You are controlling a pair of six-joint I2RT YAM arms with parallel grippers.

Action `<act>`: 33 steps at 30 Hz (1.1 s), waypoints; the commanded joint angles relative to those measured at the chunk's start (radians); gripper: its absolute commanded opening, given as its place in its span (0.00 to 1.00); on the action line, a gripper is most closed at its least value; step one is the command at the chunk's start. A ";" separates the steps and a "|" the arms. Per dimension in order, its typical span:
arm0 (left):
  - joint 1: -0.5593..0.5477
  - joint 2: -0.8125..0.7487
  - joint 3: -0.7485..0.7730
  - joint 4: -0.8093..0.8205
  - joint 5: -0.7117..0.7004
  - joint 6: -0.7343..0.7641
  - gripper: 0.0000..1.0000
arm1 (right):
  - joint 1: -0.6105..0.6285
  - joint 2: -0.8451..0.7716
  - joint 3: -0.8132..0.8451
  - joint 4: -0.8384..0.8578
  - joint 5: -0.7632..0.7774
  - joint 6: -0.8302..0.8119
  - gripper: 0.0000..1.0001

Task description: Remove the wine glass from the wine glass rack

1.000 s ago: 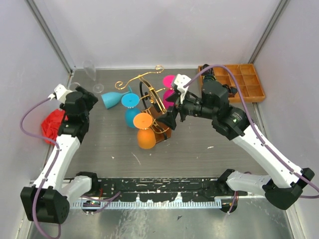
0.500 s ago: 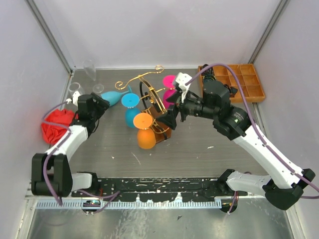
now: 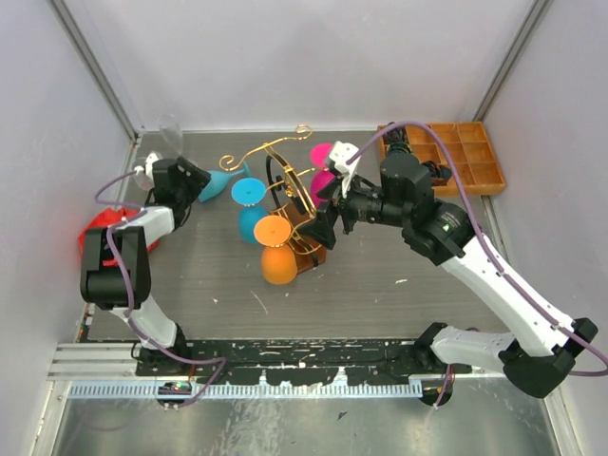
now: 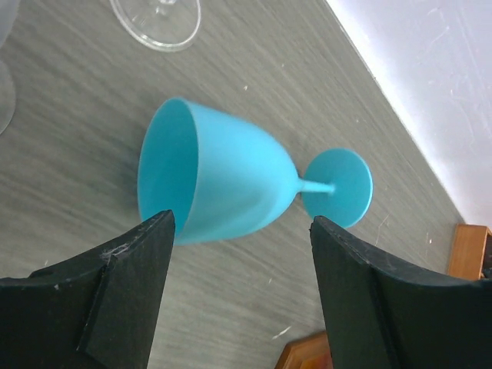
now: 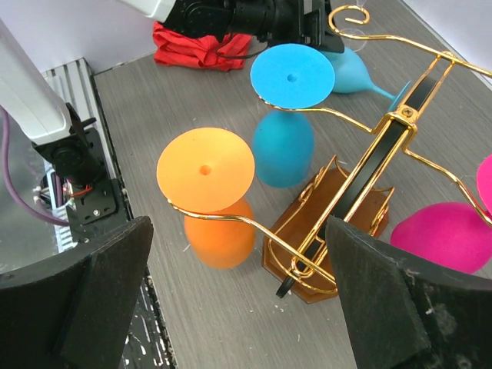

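Observation:
The gold wire wine glass rack [image 3: 285, 180] stands mid-table on its brown wooden base [image 5: 330, 246]. Three wine glasses hang upside down from it: orange [image 3: 275, 255], blue [image 3: 252, 207] and pink [image 3: 323, 169]. A light-blue wine glass [image 4: 223, 181] lies on its side on the table left of the rack. My left gripper [image 4: 242, 231] is open just short of that glass's rim, its fingers [image 4: 123, 284] on either side without touching. My right gripper [image 5: 238, 231] is wide open, hovering over the rack's near side, facing the orange glass [image 5: 219, 234] and holding nothing.
Clear glasses [image 3: 171, 133] stand at the back left corner; one's foot [image 4: 157, 19] is close to the lying glass. A red cloth [image 3: 100, 233] lies by the left wall. A compartmented wooden tray [image 3: 456, 157] sits at the back right.
My left arm has folded in, swinging its gripper back and right from beside the red cloth to the lying light-blue glass. The right arm has hardly moved.

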 commanded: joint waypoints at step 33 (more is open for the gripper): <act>0.033 -0.073 0.089 -0.071 0.107 0.042 0.07 | -0.004 0.022 0.074 0.021 -0.017 0.020 1.00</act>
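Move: The light-blue wine glass lies on its side, its middle about 3 cm ahead of the left hand, 5 cm to its right and 5 cm below, rim towards the hand. A clear wine glass stands roughly 7 cm ahead and 2 cm left; the nearest blue glass hanging on the rack is some 12 cm right and 7 cm back. From the right hand, the lying glass is about 24 cm ahead, 21 cm left and 30 cm below. The lying light-blue glass is reached for and left ungripped: the left hand eases about 3.5 cm forward and slightly down at the bowl, its fingers starting to close. Then it lifts roughly 7 cm, drawing back 2 cm, while the fingers shut on nothing. Beside the rack, the open right hand sinks about 2 cm and edges forward. ##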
